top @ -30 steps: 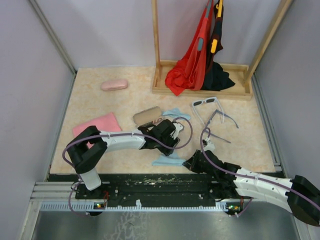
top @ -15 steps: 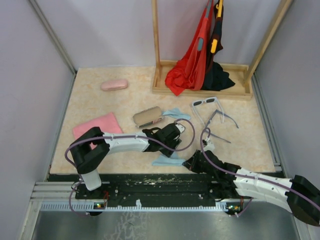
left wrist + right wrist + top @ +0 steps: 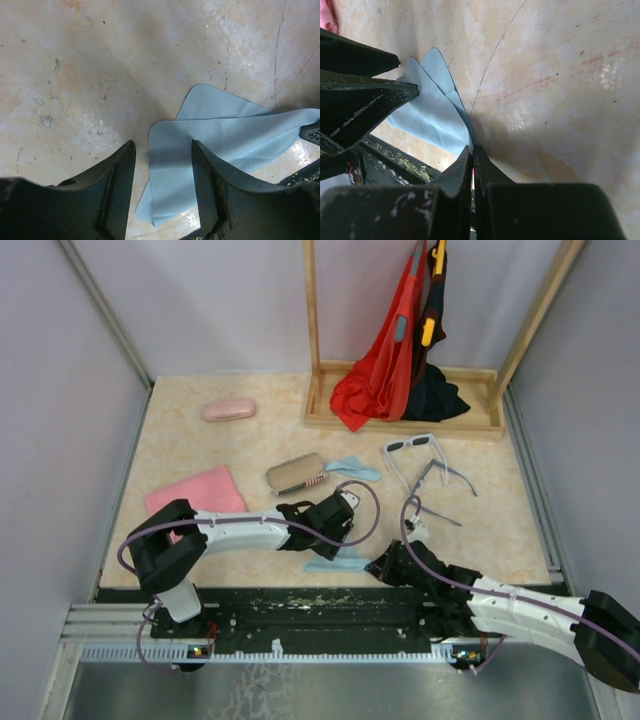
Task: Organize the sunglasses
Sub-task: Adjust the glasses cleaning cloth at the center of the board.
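The white-framed sunglasses (image 3: 410,445) and the thin grey-framed pair (image 3: 441,480) lie on the table at the right, away from both arms. A light-blue cloth (image 3: 336,562) (image 3: 220,135) (image 3: 427,112) lies near the front edge. My left gripper (image 3: 334,540) (image 3: 163,145) hangs open just over its left part, and the cloth shows between the fingers. From the right, my right gripper (image 3: 378,565) (image 3: 472,148) is shut on the cloth's lifted right edge.
A beige glasses case (image 3: 295,472) and a second blue cloth (image 3: 352,468) lie mid-table. A pink case (image 3: 228,410) is at the back left and a pink cloth (image 3: 195,490) at the left. A wooden rack (image 3: 400,420) with a red bag (image 3: 385,370) stands behind.
My left gripper has drawn back from beside the beige case toward the front edge, ending over the light-blue cloth. The right arm has stayed put.
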`<state>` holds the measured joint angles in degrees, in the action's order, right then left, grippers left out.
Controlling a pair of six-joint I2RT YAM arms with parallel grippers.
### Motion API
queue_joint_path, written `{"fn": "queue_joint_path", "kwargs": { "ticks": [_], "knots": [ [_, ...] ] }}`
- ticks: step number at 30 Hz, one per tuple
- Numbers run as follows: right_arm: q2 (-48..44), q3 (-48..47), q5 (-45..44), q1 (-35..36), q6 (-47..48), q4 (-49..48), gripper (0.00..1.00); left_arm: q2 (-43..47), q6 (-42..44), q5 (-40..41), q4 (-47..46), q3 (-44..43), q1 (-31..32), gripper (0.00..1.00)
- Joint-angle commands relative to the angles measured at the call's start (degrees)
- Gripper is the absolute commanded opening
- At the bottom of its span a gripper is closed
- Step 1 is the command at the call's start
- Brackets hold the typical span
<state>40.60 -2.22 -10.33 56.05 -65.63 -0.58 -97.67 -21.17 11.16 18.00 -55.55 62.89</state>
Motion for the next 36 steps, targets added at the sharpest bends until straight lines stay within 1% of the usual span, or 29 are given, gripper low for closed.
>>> {"fn": "queue_joint_path", "kwargs": {
  "ticks": [1,4,6,8,12,18,20,24,29,36],
  "knots": [
    [0.0,0.8,0.4,-0.2,1.0,2.0,0.0,-0.4,-1.2,-1.3,1.4,1.6,0.3,0.54],
    [-0.1,0.9,0.4,-0.2,1.0,2.0,0.0,-1.1,-1.1,-1.9,0.2,2.2,0.4,0.49],
    [0.0,0.9,0.4,-0.2,1.0,2.0,0.0,-1.6,-1.0,-2.2,0.1,2.2,0.5,0.42],
    [-0.1,0.9,0.4,-0.2,1.0,2.1,0.0,-1.7,-0.9,-2.9,-0.3,2.5,0.5,0.38],
    [-0.1,0.9,0.6,-0.2,1.0,2.3,0.0,-1.6,-0.8,-4.4,-1.2,2.9,0.7,0.34],
    [0.0,0.9,0.6,-0.2,1.0,2.3,0.0,-2.4,-0.7,-5.0,-1.5,2.8,1.7,0.31],
    [-0.1,1.0,0.6,-0.2,1.0,2.3,0.0,-2.9,-0.7,-4.7,-1.3,2.6,1.9,0.29],
    [-0.3,1.0,0.8,-0.2,1.0,2.4,0.0,-3.0,-0.5,-2.7,-0.8,2.2,1.9,0.18],
    [-0.7,0.7,0.7,-0.2,1.9,2.1,0.0,-1.2,-0.6,1.2,0.4,0.9,1.9,0.08],
    [-0.7,-1.7,0.1,-0.2,5.3,2.4,0.0,4.9,-1.0,3.3,-0.3,1.5,1.9,0.07]
  ]
}}
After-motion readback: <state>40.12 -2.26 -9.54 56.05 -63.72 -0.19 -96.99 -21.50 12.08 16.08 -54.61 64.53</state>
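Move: The glasses cleaning cloth lies almost under the left hand, its near corner between the open fingers, its middle about 4 cm to the right, 1 cm back and 1 cm below. From that hand the tan glasses case is some 20 cm ahead and 9 cm left, the other blue cloth 20 cm ahead and 5 cm right. The right hand already grips the cloth's right end, the cloth's middle 8 cm left and 2 cm ahead of it. Left hand edges 2 cm right and back, pinches the cloth's left corner, then eases left; right hand keeps hold. ##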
